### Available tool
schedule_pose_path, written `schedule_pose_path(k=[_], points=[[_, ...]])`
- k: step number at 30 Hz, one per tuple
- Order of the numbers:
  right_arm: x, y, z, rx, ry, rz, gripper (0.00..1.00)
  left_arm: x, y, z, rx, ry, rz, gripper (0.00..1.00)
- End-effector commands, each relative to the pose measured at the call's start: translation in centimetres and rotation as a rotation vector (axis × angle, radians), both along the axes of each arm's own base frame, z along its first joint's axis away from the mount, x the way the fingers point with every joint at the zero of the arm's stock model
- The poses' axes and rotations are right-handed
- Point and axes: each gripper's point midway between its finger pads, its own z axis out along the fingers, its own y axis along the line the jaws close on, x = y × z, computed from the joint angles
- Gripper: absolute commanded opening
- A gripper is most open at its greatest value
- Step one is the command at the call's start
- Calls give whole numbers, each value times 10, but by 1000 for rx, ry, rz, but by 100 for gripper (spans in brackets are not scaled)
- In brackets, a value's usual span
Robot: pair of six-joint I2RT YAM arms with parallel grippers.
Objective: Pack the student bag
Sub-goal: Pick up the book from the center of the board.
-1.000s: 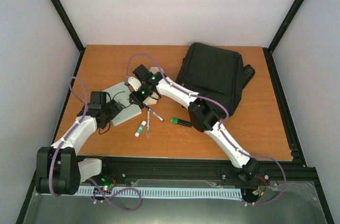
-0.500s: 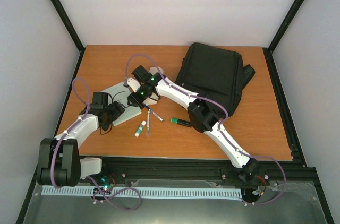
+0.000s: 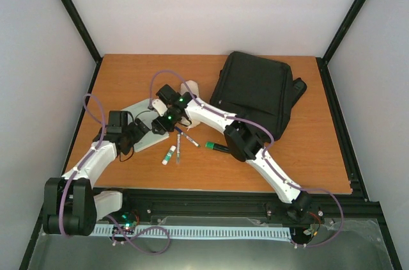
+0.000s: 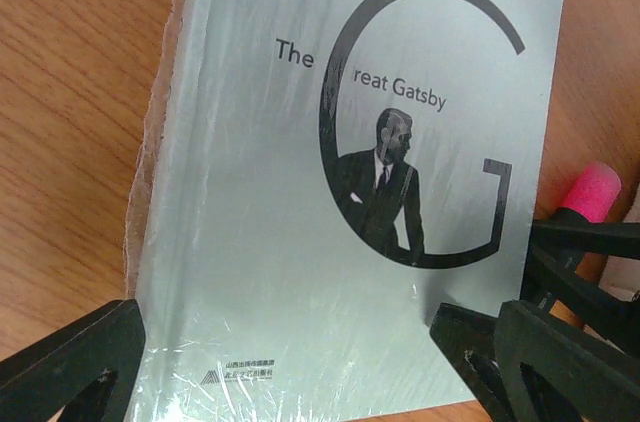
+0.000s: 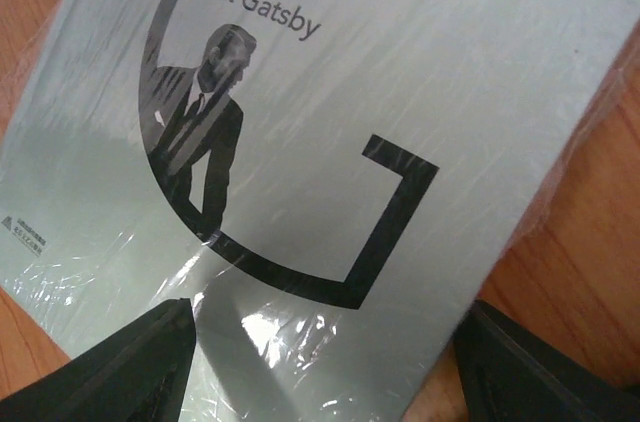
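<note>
The student bag (image 3: 257, 93), a large black backpack, lies flat at the back right of the table. A grey-green book (image 3: 148, 141), "The Great Gatsby" in clear wrap, lies flat left of centre. It fills the left wrist view (image 4: 330, 192) and the right wrist view (image 5: 330, 112). My left gripper (image 3: 140, 132) hovers open over the book's near end (image 4: 290, 342), jaws spread wide. Beside it, my right gripper (image 3: 161, 121) is open over the book's other side (image 5: 325, 342), with one finger (image 5: 540, 372) at the book's edge. Neither gripper holds anything.
Two pens (image 3: 181, 138), a glue stick (image 3: 168, 153) and a green-capped marker (image 3: 217, 147) lie on the wooden table right of the book. A pink highlighter (image 4: 590, 190) sits by the book's edge. A pale object (image 3: 190, 86) lies behind the right arm.
My right gripper's jaws have spread apart, and it has slid a little toward the table's near edge, over the book. The left gripper has stayed open, its arm shifting only slightly.
</note>
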Motion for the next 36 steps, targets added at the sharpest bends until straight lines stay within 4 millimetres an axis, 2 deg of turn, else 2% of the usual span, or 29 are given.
schedule_pose_path(k=[1,5,11,16,20,24,32,36], points=[[-8,-11,-2,-66,27,-53,72,1,5,3,14,-12,16,99],[-9,-1,4,-20,38,-28,61,3,7,-6,16,16,35,99],[-3,-10,-19,-87,8,-29,46,7,1,-21,-20,48,33,96],[-12,-22,-40,-137,19,15,36,2,-2,-29,-31,65,20,92],[-21,-28,-45,-148,44,39,33,-5,-9,-30,-67,58,-12,84],[-29,-29,-37,-130,66,57,30,-15,-23,-26,-131,37,-63,76],[-56,-51,-35,-141,132,93,28,-31,-36,16,-149,-79,-164,75],[-71,-61,-38,-152,180,102,28,-43,-45,5,-199,-41,-196,73]])
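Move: The grey book lies just under the left gripper's wide-open fingers; its middle is about 5 cm ahead, 2 cm to the right and 3 cm below. From the right gripper, low over the book's near right corner, the middle is some 3 cm ahead and 5 cm left. The pink-capped marker lies 3 cm ahead and 3 cm right of the right gripper. The green glue stick lies 8 cm back and 3 cm right of it. Close the right gripper from wide to under a third open, straddling the book's right edge by the near corner and pinching it. Meanwhile dip the left gripper nearly 3 cm onto the near part of the cover and narrow it slightly. Then draw both back and to the right together, the left about 5 cm and rising 2 cm as it goes, the right about 4 cm and level. ##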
